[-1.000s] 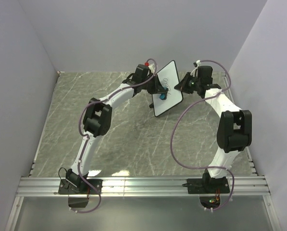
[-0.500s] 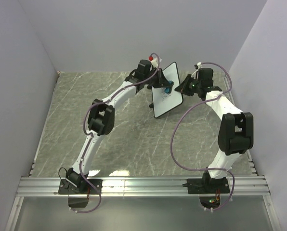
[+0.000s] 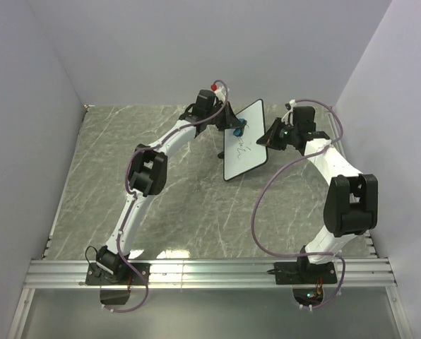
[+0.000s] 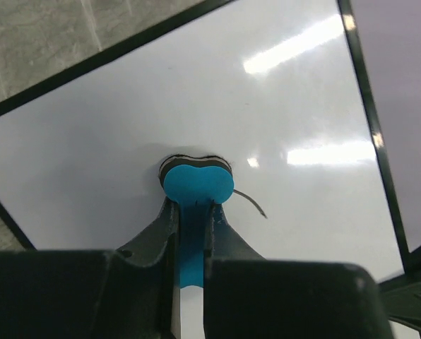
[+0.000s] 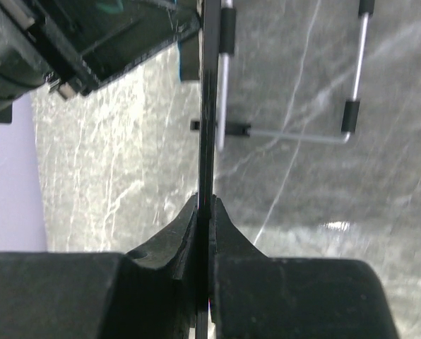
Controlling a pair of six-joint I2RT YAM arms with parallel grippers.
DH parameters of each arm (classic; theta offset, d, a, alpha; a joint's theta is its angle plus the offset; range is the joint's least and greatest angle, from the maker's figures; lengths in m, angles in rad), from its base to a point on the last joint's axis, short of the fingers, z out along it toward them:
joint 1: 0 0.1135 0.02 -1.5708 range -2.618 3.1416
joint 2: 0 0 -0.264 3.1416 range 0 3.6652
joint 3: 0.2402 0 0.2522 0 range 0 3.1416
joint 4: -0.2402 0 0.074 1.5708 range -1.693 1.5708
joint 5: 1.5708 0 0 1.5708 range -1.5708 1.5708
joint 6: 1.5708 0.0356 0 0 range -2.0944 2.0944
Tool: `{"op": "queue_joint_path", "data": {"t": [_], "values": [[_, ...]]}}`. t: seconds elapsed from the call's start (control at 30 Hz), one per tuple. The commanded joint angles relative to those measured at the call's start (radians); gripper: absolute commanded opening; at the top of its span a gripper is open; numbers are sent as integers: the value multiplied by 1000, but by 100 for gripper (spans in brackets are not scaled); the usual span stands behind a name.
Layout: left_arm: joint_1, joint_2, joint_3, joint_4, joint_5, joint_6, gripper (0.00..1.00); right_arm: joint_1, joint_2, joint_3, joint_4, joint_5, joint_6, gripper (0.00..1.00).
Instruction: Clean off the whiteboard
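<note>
The whiteboard [image 3: 244,140] is held tilted above the back of the table, its white face toward the left arm, with thin black scribbles near its middle. My right gripper [image 3: 268,136] is shut on the board's right edge; the right wrist view shows that thin black edge [image 5: 210,106] pinched between the jaws of the right gripper [image 5: 205,206]. My left gripper [image 3: 235,131] is shut on a small blue eraser [image 4: 196,185], whose pad presses on the whiteboard [image 4: 111,148] face. A short black stroke [image 4: 251,201] shows just right of the eraser.
The marble-patterned table [image 3: 104,169] is boxed in by pale walls at left, back and right. The board's wire stand [image 5: 288,134] with black feet hangs behind the board. A metal rail [image 3: 210,272] runs along the near edge by the arm bases.
The left gripper with the eraser has moved up the board's face to its upper part. The right arm has shifted toward the near edge and tilted the board flatter. Fewer scribbles show.
</note>
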Motion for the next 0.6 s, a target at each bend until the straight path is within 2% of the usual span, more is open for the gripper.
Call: {"op": "queue_joint_path", "data": {"t": [0.0,0.23,0.57], "values": [[-34,25,-71,-57,-32,63,0,126,62,-109,-376,-379,-64,0],[-43,-25,-183,-9,53,72,0,126,102,-93,-329,-390,-27,0],[-113,-117,-107,17,226,73,0,126,191,5,-353,-368,-44,0]]}}
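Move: The eraser is already in my left fingers, at the whiteboard's face. The scribble still left lies about 7 cm back and 2 cm to the right of my left hand, some 3 cm lower; the whiteboard's middle is roughly 5 cm back and 3 cm right. My right hand already grips the board's raised right edge, with the scribble about 6 cm to its left, 1 cm back and 5 cm below, and the eraser some 8 cm left and 6 cm ahead. Keeping its pinch on the board's edge, my right hand draws it back about 4 cm, easing left and down some 2 cm each while the wrist tips downward roughly 15 degrees. My left hand keeps the eraser against the face, first sinking about 2 cm, then pulling back 2 cm as it climbs partway up again, turning slightly clockwise. ##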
